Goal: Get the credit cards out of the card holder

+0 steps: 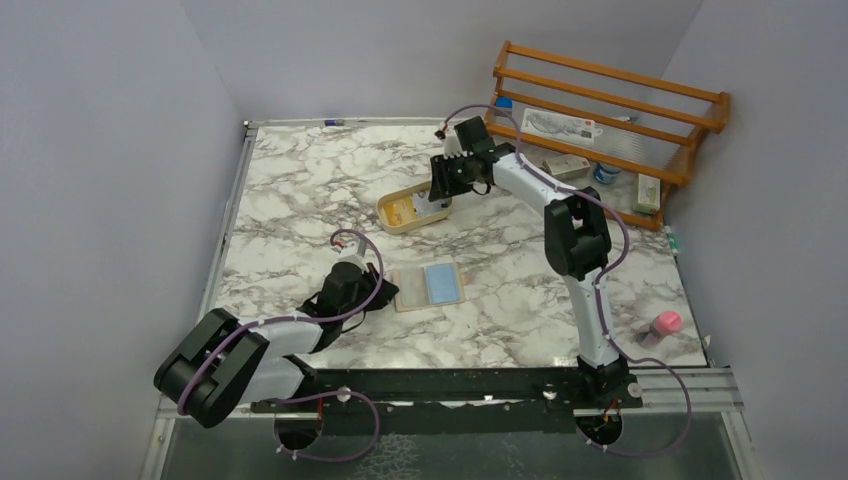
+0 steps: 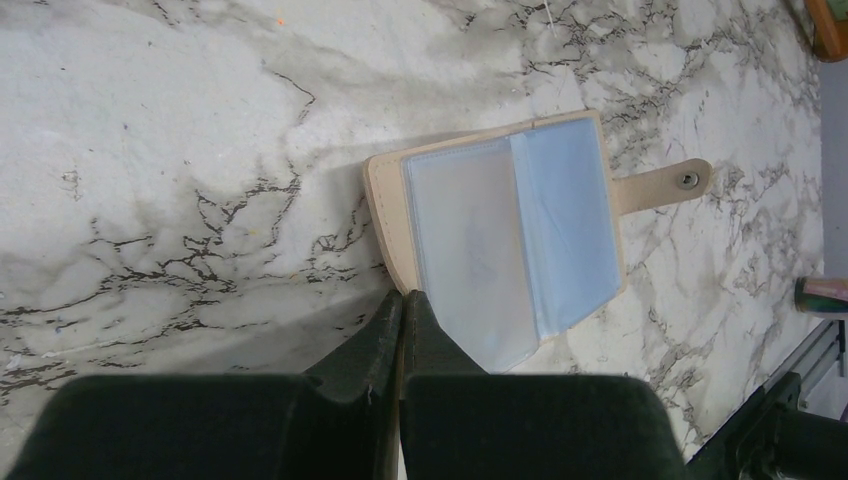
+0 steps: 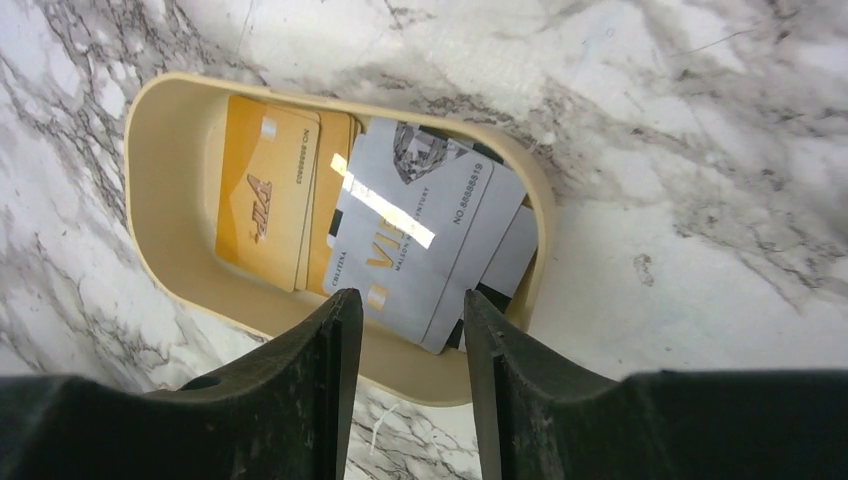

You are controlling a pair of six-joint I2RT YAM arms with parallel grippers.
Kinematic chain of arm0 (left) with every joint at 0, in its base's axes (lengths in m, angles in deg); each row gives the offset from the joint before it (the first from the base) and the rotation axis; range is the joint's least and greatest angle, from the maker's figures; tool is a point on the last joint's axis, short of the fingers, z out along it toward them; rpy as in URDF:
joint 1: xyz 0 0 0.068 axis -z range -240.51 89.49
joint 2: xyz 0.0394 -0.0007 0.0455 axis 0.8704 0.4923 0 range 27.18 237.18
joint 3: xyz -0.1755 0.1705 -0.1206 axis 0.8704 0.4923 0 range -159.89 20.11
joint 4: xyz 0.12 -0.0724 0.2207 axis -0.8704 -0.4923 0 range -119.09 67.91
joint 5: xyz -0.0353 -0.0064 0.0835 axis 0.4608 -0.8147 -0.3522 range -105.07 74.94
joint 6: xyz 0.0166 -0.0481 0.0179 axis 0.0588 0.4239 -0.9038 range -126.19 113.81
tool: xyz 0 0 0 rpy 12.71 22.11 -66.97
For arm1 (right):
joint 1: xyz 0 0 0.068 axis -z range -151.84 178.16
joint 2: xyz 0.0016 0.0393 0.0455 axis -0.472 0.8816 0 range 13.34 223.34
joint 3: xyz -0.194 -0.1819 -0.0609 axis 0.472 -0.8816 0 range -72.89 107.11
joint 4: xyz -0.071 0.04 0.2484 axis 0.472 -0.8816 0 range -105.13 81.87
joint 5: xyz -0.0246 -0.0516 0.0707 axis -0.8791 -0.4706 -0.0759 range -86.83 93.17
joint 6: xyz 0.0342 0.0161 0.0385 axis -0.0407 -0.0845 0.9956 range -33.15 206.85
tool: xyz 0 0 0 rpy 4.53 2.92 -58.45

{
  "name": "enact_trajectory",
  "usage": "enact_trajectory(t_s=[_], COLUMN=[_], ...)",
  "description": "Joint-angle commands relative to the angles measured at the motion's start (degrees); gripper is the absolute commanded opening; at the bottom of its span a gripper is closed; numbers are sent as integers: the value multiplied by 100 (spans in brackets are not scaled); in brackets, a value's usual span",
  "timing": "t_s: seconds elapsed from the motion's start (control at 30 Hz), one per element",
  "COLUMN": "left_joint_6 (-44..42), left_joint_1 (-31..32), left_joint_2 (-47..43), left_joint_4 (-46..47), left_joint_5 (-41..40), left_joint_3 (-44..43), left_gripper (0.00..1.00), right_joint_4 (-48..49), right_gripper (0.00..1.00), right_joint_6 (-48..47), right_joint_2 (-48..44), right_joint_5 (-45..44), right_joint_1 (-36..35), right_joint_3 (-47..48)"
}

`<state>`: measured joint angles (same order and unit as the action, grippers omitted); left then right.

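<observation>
The tan card holder (image 1: 428, 287) lies open on the marble table, tab pointing away from my left arm. A light blue empty plastic sleeve shows on one side, and a pale empty one (image 2: 470, 235) beside it. My left gripper (image 2: 403, 295) is shut, its tips pinching the holder's (image 2: 385, 215) near edge. My right gripper (image 3: 405, 295) hangs open and empty over the beige oval tray (image 3: 160, 200). Gold cards (image 3: 270, 190) and grey cards (image 3: 420, 240) lie loose in that tray.
A wooden rack (image 1: 610, 100) with small packets stands at the back right. A pink-capped bottle (image 1: 662, 325) sits near the right front edge. The tray (image 1: 395, 212) lies behind the holder, under the right gripper (image 1: 440, 195). Grey walls close in the table.
</observation>
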<state>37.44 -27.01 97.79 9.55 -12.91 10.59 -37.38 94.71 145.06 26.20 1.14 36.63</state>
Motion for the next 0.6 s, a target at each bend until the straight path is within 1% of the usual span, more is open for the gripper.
enact_trajectory(t_s=[0.0, 0.13, 0.2, 0.3, 0.37, 0.47, 0.57], left_joint_6=[-92, -122, -135, -136, -150, -253, -475], left_joint_1=[-10, -10, -19, -15, -19, -16, -10], left_joint_2=[-102, -180, -242, -399, -556, -828, -1099], left_joint_4=[-28, -113, -196, -349, -560, -1181, -1967], left_joint_5=[74, 75, 75, 115, 137, 78, -160], left_joint_3=[-76, -139, -191, -281, -401, -748, -1210], left_gripper=[0, 0, 0, 0, 0, 0, 0], right_joint_4=[-263, -236, 20, 791, 1390, 2080, 2469], right_gripper=[47, 47, 47, 47, 48, 49, 49], right_joint_6=[-98, -100, -67, 124, 282, 610, 809], right_joint_2=[-315, -730, -1145, -1986, -2593, -3258, -3651], right_joint_5=[-562, -801, -753, -543, -263, 190, 558], right_joint_1=[17, 19, 18, 22, 22, 19, 15], right_joint_3=[424, 509, 185, -794, -1633, -2788, -3549])
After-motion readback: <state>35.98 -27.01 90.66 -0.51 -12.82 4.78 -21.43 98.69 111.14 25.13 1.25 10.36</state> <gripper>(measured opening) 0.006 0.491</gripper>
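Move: For the left hand, closed on the left edge of the opened card holder, the holder's middle lies about 6 cm to the right and 1 cm ahead, with the tray some 17 cm ahead and 3 cm right. The empty right hand has the holder about 20 cm back, 2 cm left and 5 cm down; nearer are the grey cards, 2 cm back and 2 cm left, inside the tray, whose middle is 3 cm back and 5 cm left, both about 5 cm below. The right hand, already open and empty, leaves the grey cards in the tray, rising fast by about 16 cm; it first edges a little forward, then swings back some 7 cm towards the holder's side of the table and drifts slightly right, its downward-slanting fingers tipping up some 20 degrees and staying open. The left hand waits, then keeps its shut pinch on the holder's left edge and lifts it about 4 cm, with a slight push forward and right. ##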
